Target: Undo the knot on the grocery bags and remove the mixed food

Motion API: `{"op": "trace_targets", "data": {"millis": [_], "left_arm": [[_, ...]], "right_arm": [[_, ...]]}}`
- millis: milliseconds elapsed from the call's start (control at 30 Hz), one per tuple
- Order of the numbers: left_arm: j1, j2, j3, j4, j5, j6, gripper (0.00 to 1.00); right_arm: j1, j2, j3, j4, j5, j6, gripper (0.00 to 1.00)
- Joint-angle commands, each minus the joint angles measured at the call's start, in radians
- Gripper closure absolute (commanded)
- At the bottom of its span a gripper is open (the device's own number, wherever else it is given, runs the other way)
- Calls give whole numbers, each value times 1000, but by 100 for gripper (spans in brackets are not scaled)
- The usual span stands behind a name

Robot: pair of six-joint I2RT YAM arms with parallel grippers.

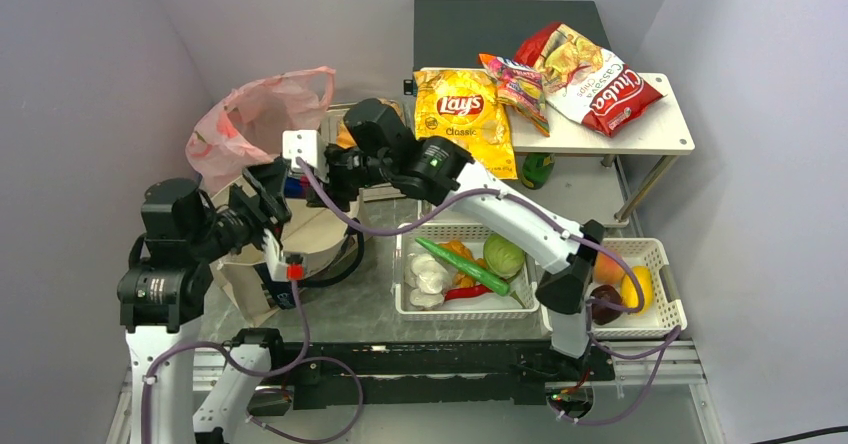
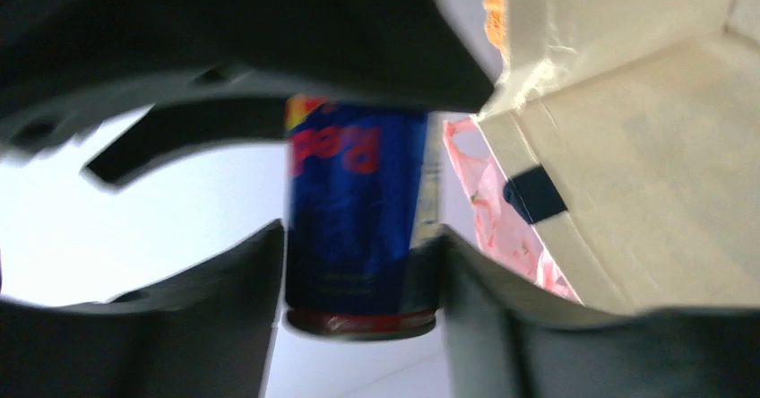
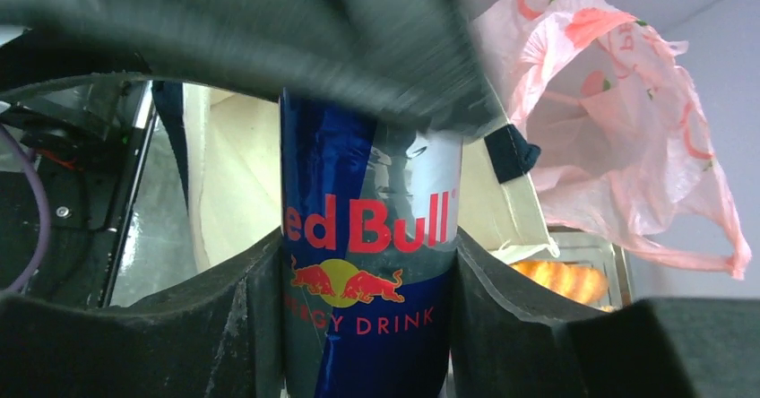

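Note:
A blue and silver Red Bull can (image 3: 367, 263) is held above the beige tote (image 1: 322, 236), between both grippers. My left gripper (image 2: 363, 272) is open around one end of the can (image 2: 358, 210). My right gripper (image 3: 367, 308) is shut on the other end. In the top view the grippers meet, the left (image 1: 283, 192) and the right (image 1: 312, 172). The pink plastic bag (image 1: 250, 119) stands open behind them. The yellow Lay's bag (image 1: 463, 114) and the small pink snack bag (image 1: 515, 84) lie on the raised shelf. An orange-brown bun (image 3: 560, 280) shows behind the tote.
A white basket (image 1: 465, 314) holds garlic (image 1: 428, 276), a long green vegetable (image 1: 465, 264) and a cabbage (image 1: 503, 256). A second basket (image 1: 668, 256) at the right holds a dark red fruit (image 1: 603, 306) and yellow fruit. The red Cassava bag (image 1: 595, 79) lies on the shelf.

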Motion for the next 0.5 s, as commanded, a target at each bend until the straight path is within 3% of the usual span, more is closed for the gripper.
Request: {"op": "trace_targets", "data": {"millis": [0, 67, 133, 233, 333, 400, 467], "left_arm": [[-6, 26, 156, 261, 117, -464, 24], [-3, 62, 208, 376, 16, -882, 7], [30, 95, 266, 345, -7, -1105, 5], [74, 62, 233, 420, 46, -1435, 1], [75, 62, 248, 473, 148, -1756, 1], [75, 93, 281, 527, 305, -1982, 1], [75, 123, 272, 693, 457, -2259, 1]], "right_arm": [[-2, -125, -126, 136, 38, 51, 100], [-40, -210, -249, 312, 21, 144, 100], [-82, -308, -416, 499, -1, 251, 100], [-112, -445, -587, 733, 7, 360, 100], [-113, -523, -683, 863, 27, 392, 100], [-113, -557, -718, 904, 41, 420, 100], [-111, -590, -758, 950, 45, 436, 100]]}}
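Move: The Red Bull can is already between both grippers: its middle is roughly 3 cm to the right of the left hand point and 3 cm to the left of the right one. From the right hand, the yellow chips bag on the shelf lies some 27 cm ahead, 29 cm right and 15 cm lower; the bread tray about 33 cm ahead and 8 cm right, 33 cm down; the cloth bag about 5 cm ahead, 8 cm left and 25 cm below. Upward goes the left hand, about 12 cm, opening from its grip to nearly full width and letting go of the can's lid end, while its wrist rolls some 70 degrees with its left side dropping. The right hand keeps its hold on the bottom end and draws the can about 9 cm right and 5 cm up, towards the shelf side, fingertips tipping upward. ##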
